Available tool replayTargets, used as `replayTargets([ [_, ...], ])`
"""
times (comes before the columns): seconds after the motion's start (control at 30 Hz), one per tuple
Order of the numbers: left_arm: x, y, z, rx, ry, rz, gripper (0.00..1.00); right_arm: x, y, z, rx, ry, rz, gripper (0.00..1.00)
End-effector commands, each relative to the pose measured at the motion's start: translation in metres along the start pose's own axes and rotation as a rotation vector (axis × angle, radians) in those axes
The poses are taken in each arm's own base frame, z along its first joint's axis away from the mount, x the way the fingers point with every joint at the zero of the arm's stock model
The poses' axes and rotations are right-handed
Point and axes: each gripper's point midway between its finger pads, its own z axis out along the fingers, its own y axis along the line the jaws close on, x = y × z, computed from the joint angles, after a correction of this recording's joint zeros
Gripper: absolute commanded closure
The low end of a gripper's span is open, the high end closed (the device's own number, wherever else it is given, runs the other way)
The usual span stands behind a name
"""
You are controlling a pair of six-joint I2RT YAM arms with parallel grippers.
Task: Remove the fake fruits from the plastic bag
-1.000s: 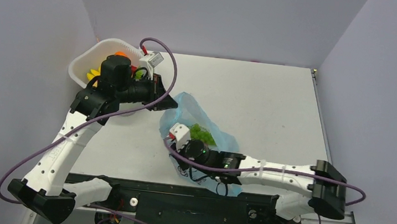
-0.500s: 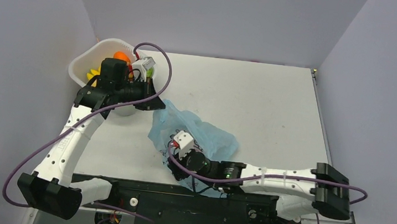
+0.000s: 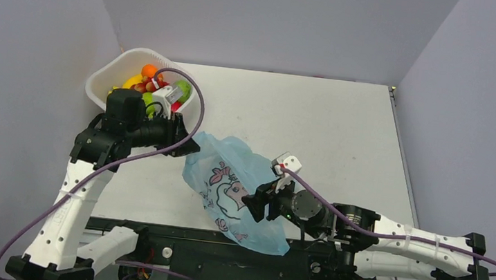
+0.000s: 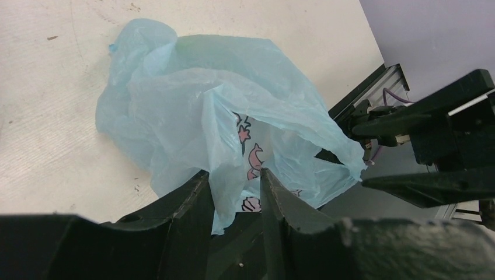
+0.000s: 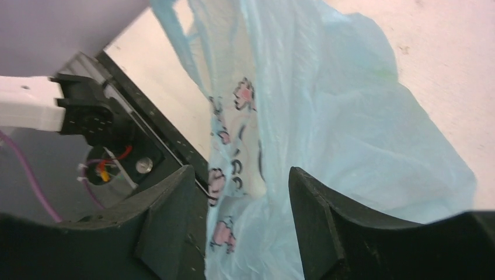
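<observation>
The plastic bag (image 3: 227, 179) stands crumpled near the table's front, light blue with a pink and dark print facing up. No fruit shows through it in any view. An orange (image 3: 149, 70) lies on the pile of fake fruits in the white basket (image 3: 144, 51) at the back left. My left gripper (image 3: 191, 146) is at the bag's upper left edge. Its jaws (image 4: 233, 172) are open, with a loose fold of the bag (image 4: 233, 87) hanging between them. My right gripper (image 3: 252, 204) is at the bag's right side, open (image 5: 240, 170), with the bag (image 5: 327, 116) sagging between its fingers.
Yellow, green and red toy fruits fill the basket beside the left arm's wrist. The black mounting rail (image 3: 240, 250) runs along the near edge under the bag's lower end. Grey walls close in the table on three sides.
Both grippers have gone from shut to open. The right arm swung from over the bag to its right side. The left gripper drew back left. The bag now stands bunched up between the grippers, and the green grapes no longer show.
</observation>
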Motion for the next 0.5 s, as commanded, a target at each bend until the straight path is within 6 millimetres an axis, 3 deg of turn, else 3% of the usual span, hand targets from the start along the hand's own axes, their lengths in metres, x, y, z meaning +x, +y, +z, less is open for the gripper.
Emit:
replayTargets([
  [0.0, -0.002, -0.022, -0.032, 0.007, -0.04, 0.057, 0.66, 0.011, -0.031, -0.012, 0.168, 0.101, -0.074, 0.44],
  [0.13, 0.001, -0.058, -0.057, 0.118, -0.081, 0.068, 0.56, 0.023, -0.045, -0.011, 0.239, 0.132, -0.092, 0.43],
  [0.17, 0.0, -0.079, -0.066, 0.209, -0.114, 0.077, 0.55, 0.024, -0.049, -0.009, 0.265, 0.126, -0.087, 0.41],
  [0.2, 0.004, -0.083, -0.063, 0.252, -0.113, 0.051, 0.53, 0.025, -0.052, -0.008, 0.286, 0.125, -0.088, 0.41],
  [0.23, -0.002, -0.108, -0.076, 0.362, -0.172, 0.038, 0.53, 0.026, -0.058, -0.005, 0.321, 0.121, -0.087, 0.4],
  [0.27, 0.006, -0.105, -0.066, 0.403, -0.159, -0.012, 0.53, 0.027, -0.06, -0.003, 0.335, 0.122, -0.087, 0.4],
  [0.3, 0.0, -0.126, -0.082, 0.501, -0.221, -0.014, 0.52, 0.028, -0.064, 0.0, 0.361, 0.123, -0.085, 0.39],
  [0.33, 0.008, -0.123, -0.074, 0.528, -0.195, -0.095, 0.49, 0.028, -0.068, 0.002, 0.377, 0.123, -0.082, 0.39],
  [0.4, 0.011, -0.125, -0.076, 0.561, -0.227, -0.081, 0.47, 0.03, -0.077, 0.009, 0.415, 0.122, -0.067, 0.4],
  [0.47, 0.015, -0.123, -0.071, 0.558, -0.222, -0.084, 0.46, 0.029, -0.083, 0.017, 0.428, 0.121, -0.034, 0.48],
])
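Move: The light-blue plastic bag lies flattened and askew beneath the open right hand, its middle about 15 cm below, some 4 cm ahead and 3 cm to the left. Its near-right corner is roughly 9 cm back and 11 cm to the right of that hand, 17 cm down. From the left hand the bag's middle lies about 8 cm back, 14 cm right and 18 cm down; the white fruit basket stands some 18 cm ahead and 18 cm left, about 15 cm lower. Back by about 10 cm and up some 6 cm, the left hand draws clear of the bag's left edge, its fingers opening wider and swinging up towards level, pointing right. Meanwhile the open right hand sinks about 6 cm towards the bag, easing forward and to the right, its fingertips dipping and turning clockwise. ##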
